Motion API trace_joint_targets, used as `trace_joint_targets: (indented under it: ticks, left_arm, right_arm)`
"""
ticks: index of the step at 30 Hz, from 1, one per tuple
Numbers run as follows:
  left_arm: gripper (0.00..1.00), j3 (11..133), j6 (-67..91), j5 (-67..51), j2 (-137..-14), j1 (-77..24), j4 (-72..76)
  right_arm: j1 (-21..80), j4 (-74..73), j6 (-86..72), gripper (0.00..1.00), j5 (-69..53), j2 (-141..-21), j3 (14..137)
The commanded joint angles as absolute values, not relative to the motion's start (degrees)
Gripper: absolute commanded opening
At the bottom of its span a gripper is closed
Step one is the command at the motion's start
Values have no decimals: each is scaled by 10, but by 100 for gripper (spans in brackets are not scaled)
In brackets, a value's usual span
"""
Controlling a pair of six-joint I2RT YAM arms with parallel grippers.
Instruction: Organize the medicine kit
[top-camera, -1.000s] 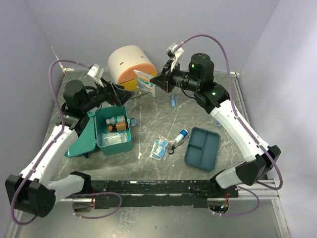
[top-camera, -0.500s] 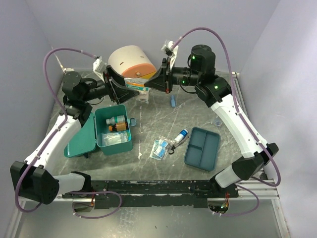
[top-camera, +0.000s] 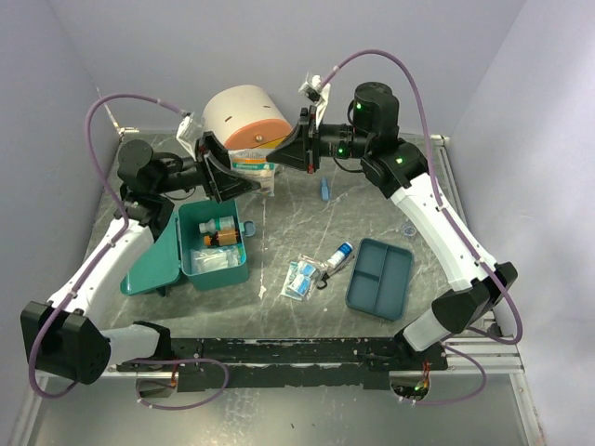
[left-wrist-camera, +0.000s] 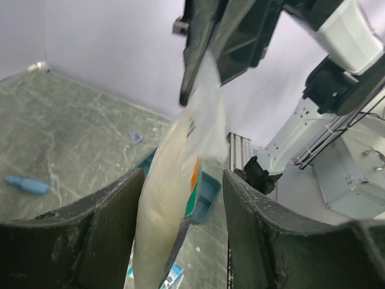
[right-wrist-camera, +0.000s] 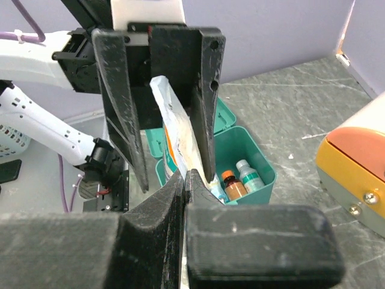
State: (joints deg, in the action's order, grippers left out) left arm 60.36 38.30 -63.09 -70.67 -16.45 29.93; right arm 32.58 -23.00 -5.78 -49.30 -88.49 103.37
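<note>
The teal medicine kit lies open at the left of the table, with bottles inside; it also shows below in the right wrist view. In the air in front of the cabinet my right gripper is shut on the top edge of a white packet printed in orange and green. My left gripper faces it with a finger on either side of the packet. Its jaws are still apart, with a gap between the packet and one finger. The pinch shows in the right wrist view.
A cream rounded cabinet with an orange drawer stands at the back. A dark-blue divided tray lies at the front right. Loose sachets, a small blue-capped tube and a blue item lie on the table's middle.
The right arm carried the packet leftward and the left gripper came up to meet it. The left jaws have narrowed around the packet.
</note>
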Motion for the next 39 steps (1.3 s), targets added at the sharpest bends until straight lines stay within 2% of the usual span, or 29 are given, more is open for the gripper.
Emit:
trace_joint_targets:
  ticks: [1, 7, 13, 16, 18, 19, 20, 22, 24, 30, 39]
  left_arm:
    - [63, 632, 244, -593, -682, -166, 112]
    - [43, 608, 271, -595, -672, -165, 149]
    - [38, 610, 285, -598, -665, -165, 161]
    - [25, 602, 289, -598, -660, -165, 162]
    - [21, 596, 282, -594, -655, -165, 145]
    - [21, 593, 277, -588, -652, -165, 132]
    - [21, 591, 270, -582, -648, -165, 114]
    - [21, 587, 252, -554, -638, -165, 59]
    - [22, 584, 238, -526, -624, -164, 3]
    - [21, 560, 243, -387, -571, -164, -177]
    - [26, 518, 292, -193, -505, -163, -378]
  right_arm:
    - [323, -189, -84, 0, -506, -877, 1031]
    - [323, -177, -91, 0, -505, -876, 1020]
    - [323, -174, -95, 0, -502, -876, 1000]
    - [323, -171, -103, 3, -489, -876, 991]
    - [324, -176, -107, 24, -467, -878, 988]
    - [324, -175, -109, 39, -449, -875, 981]
    - [323, -167, -112, 47, -429, -869, 969]
    - [323, -136, -117, 59, -385, -848, 929]
    - [323, -98, -131, 66, -331, -824, 889]
    - [323, -7, -197, 67, -139, -779, 778]
    - [323, -20, -245, 66, -36, -786, 664]
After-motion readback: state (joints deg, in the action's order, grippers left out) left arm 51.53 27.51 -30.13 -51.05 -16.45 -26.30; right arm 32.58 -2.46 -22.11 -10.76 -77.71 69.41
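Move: The packet, still held by the right hand, has its middle about 3 cm to the right of the left hand point, between that hand's open fingers, and some 4 cm left of the right hand point and 2 cm below it. From the left hand, the medicine kit box lies about 13 cm left, 5 cm ahead and 33 cm down; the drawer cabinet is roughly 28 cm ahead, 6 cm left and 28 cm down. The left fingers close and pinch the packet in mid-air; the right fingers then open to let it go. Keeping its hold, the left hand sinks about 14 cm and shifts some 7 cm left towards the kit box, wrist tipping down and swinging counter-clockwise, while the right hand backs out down, forward and right, turning about 40 degrees clockwise. ##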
